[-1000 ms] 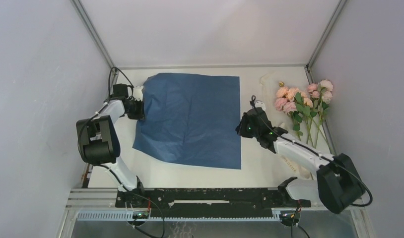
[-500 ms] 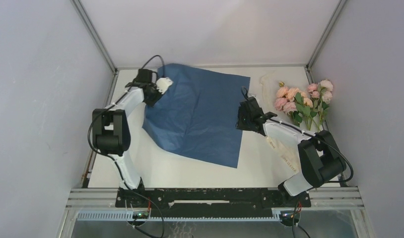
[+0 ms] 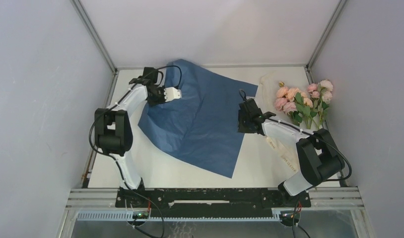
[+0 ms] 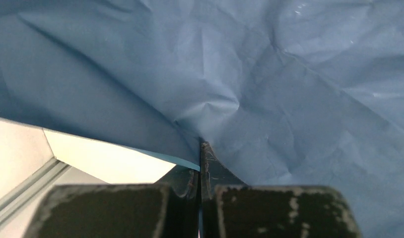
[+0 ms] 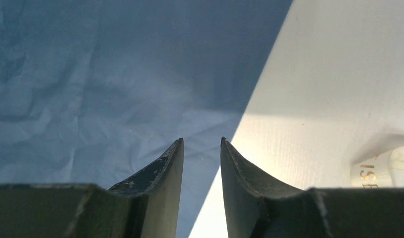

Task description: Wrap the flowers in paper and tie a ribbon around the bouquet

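Observation:
The paper [image 3: 205, 121], dark blue side up, lies skewed across the table with its left part lifted. My left gripper [image 3: 164, 94] is shut on its left edge; in the left wrist view the fingertips [image 4: 200, 148] pinch a fold of the paper [image 4: 289, 94]. My right gripper [image 3: 244, 120] stands open over the sheet's right edge, and the right wrist view shows its jaws apart [image 5: 201, 141] above the paper [image 5: 91, 84] with nothing between them. The flowers [image 3: 302, 101] lie at the right, apart from both grippers. A piece of the ribbon [image 5: 383, 168] shows by the right arm.
The white table [image 3: 190, 171] is walled in by grey panels on three sides. The ribbon's lettered stretch [image 3: 288, 159] runs under the right forearm. A pale translucent scrap [image 3: 267, 82] lies at the back right, near the blooms.
My left gripper has carried the paper's left edge back and to the right, lifting and turning the sheet. My right gripper has opened and moved lower.

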`<action>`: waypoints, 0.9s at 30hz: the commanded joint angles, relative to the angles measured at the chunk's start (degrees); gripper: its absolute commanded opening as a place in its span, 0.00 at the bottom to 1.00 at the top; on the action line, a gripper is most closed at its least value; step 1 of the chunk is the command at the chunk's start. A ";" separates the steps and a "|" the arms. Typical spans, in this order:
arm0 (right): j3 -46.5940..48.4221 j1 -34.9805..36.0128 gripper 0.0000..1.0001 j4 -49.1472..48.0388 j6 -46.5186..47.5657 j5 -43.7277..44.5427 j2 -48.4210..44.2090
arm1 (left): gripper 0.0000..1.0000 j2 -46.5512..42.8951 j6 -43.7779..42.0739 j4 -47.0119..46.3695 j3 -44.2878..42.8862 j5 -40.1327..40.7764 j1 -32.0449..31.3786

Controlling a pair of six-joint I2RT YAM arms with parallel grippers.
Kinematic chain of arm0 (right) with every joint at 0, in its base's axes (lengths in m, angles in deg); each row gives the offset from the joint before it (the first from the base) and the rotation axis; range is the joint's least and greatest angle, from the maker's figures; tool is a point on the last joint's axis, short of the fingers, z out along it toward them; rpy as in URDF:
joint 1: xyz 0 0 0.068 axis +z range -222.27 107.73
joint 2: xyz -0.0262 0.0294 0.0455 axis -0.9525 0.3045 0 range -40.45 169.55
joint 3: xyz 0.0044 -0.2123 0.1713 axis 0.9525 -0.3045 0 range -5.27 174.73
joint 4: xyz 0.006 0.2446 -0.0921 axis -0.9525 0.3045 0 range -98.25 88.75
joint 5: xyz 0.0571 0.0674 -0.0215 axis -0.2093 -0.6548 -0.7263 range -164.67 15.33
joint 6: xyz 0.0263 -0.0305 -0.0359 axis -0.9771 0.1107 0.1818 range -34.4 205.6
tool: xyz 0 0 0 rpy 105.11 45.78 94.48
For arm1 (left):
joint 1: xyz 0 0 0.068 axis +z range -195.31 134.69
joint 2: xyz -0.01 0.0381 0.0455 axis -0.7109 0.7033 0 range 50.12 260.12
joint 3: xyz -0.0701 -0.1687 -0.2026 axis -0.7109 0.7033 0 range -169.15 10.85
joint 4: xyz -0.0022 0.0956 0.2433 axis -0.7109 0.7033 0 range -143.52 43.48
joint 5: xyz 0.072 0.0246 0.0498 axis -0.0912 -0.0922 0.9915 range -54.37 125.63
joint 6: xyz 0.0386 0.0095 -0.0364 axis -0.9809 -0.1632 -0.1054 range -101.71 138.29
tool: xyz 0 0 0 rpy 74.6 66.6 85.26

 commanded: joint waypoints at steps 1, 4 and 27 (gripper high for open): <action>2.20 3.54 0.41 -1.65 0.31 1.78 1.01 | 0.00 -12.03 -11.09 5.54 8.29 -4.76 -1.43; 2.19 7.42 0.41 0.85 -0.11 6.25 -0.41 | 0.00 -20.41 -15.86 4.03 16.17 -5.57 -3.66; -0.05 -35.62 0.42 7.61 6.41 8.40 -17.94 | 0.88 -0.49 9.24 -15.26 -3.83 11.27 -4.48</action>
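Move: Still pinched in my left hand is the far-left part of the blue paper; its middle lies about 17 cm right and 6 cm back, some 4 cm lower, its near corner roughly 28 cm right and 29 cm back. My right fingertips are low, just inside the paper's right edge; the peach flowers are around 22 cm to the right and 5 cm ahead, the ribbon's lettered end about 17 cm right and 8 cm back. I pull the held paper back about 10 cm with my left hand, turning it clockwise some 20 degrees, while my right fingertips, seeming to press on the paper, edge a few centimetres left and back. Then my left hand reverses forward about 13 cm, turning back, and opens to let the paper go. My right hand lifts off and sweeps about 21 cm right and 7 cm up towards the peach flowers, turning clockwise, fingers half open. ##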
